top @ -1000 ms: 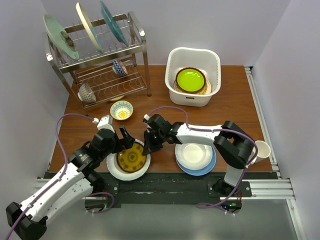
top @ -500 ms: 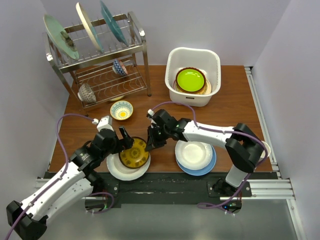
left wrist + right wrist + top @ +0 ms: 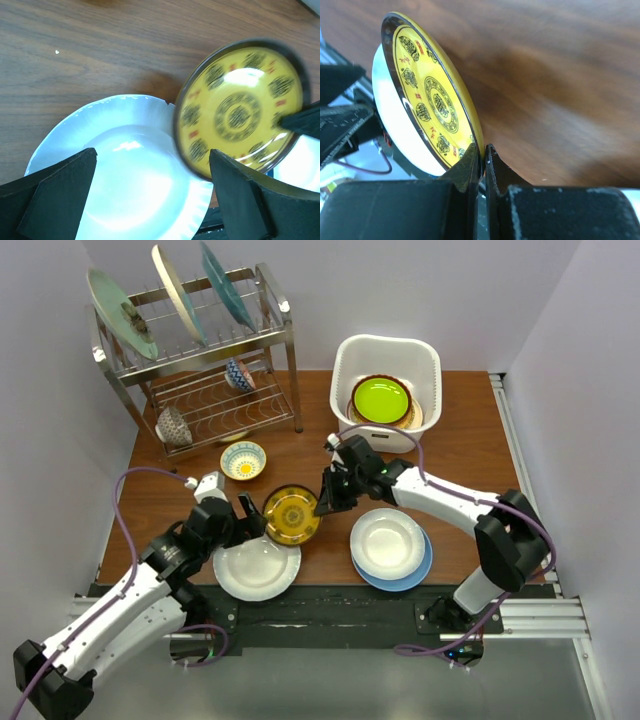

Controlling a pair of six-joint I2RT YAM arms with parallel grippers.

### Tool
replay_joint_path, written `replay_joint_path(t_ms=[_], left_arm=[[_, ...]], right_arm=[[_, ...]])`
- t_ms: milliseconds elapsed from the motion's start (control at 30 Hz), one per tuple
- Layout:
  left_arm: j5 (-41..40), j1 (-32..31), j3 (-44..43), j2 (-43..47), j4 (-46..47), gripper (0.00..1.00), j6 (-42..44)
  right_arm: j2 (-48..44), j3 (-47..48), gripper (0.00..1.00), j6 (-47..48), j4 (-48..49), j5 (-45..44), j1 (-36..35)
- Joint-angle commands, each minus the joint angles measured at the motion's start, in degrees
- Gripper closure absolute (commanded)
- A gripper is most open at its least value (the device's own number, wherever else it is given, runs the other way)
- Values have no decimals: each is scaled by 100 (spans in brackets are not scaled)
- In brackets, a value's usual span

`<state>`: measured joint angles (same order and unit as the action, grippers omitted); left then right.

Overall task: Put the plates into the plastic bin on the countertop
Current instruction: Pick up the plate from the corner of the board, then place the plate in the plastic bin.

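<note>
My right gripper is shut on the rim of the brown patterned plate, yellow inside with dark medallions, and holds it tilted above the table; it also shows in the right wrist view and left wrist view. My left gripper is open and empty over a white plate at the front edge, also in the left wrist view. A white plate lies on a blue plate at front right. The white plastic bin at the back holds a lime green plate on others.
A steel wire dish rack at back left holds several upright plates and bowls. A small yellow-and-blue patterned bowl sits in front of it. A small cream cup stands at the right edge.
My right gripper has lifted the brown patterned plate off the white plate and carried it up and toward the back right. My left gripper has stayed open.
</note>
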<state>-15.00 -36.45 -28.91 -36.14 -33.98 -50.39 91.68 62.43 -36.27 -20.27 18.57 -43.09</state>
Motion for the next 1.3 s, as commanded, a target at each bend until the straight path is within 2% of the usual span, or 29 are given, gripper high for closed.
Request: replay_joint_path(t_ms=[0, 533, 900, 1267], left_arm=[[-20, -12, 25, -86, 181, 0, 3], [270, -12, 61, -710, 436, 0, 126], [367, -12, 52, -1140, 532, 0, 179], [288, -12, -36, -1167, 462, 0, 240]], right_arm=[[-308, 14, 100, 269, -126, -37, 283], [-405, 453, 100, 533, -258, 314, 1408], [-362, 1156, 100, 366, -214, 665, 1839], [-124, 1570, 100, 226, -56, 991, 2595]])
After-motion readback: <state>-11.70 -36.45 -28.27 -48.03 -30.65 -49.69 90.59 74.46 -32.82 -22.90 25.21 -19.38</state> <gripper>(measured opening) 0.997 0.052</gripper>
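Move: The right hand already pinches the yellow plate by its rim; the plastic bin it goes to has its middle some 28 cm ahead and 17 cm to the right, a couple of centimetres lower. The white-and-blue plates lie about 7 cm back and 17 cm right of this hand, 8 cm below. For the open left hand, the white plate's middle is roughly 11 cm back, 1 cm left and 8 cm down; the small bowl sits about 15 cm ahead and 4 cm left, 7 cm below. Keeping its pinch on the yellow plate's rim, the right hand carries it forward and to the right towards the plastic bin, level at first, then climbing about 9 cm in the second half, with roughly 15 degrees of clockwise turn. Meanwhile the left hand, fingers still wide open, sinks about 4 cm towards the white plate and tips slightly further down. ##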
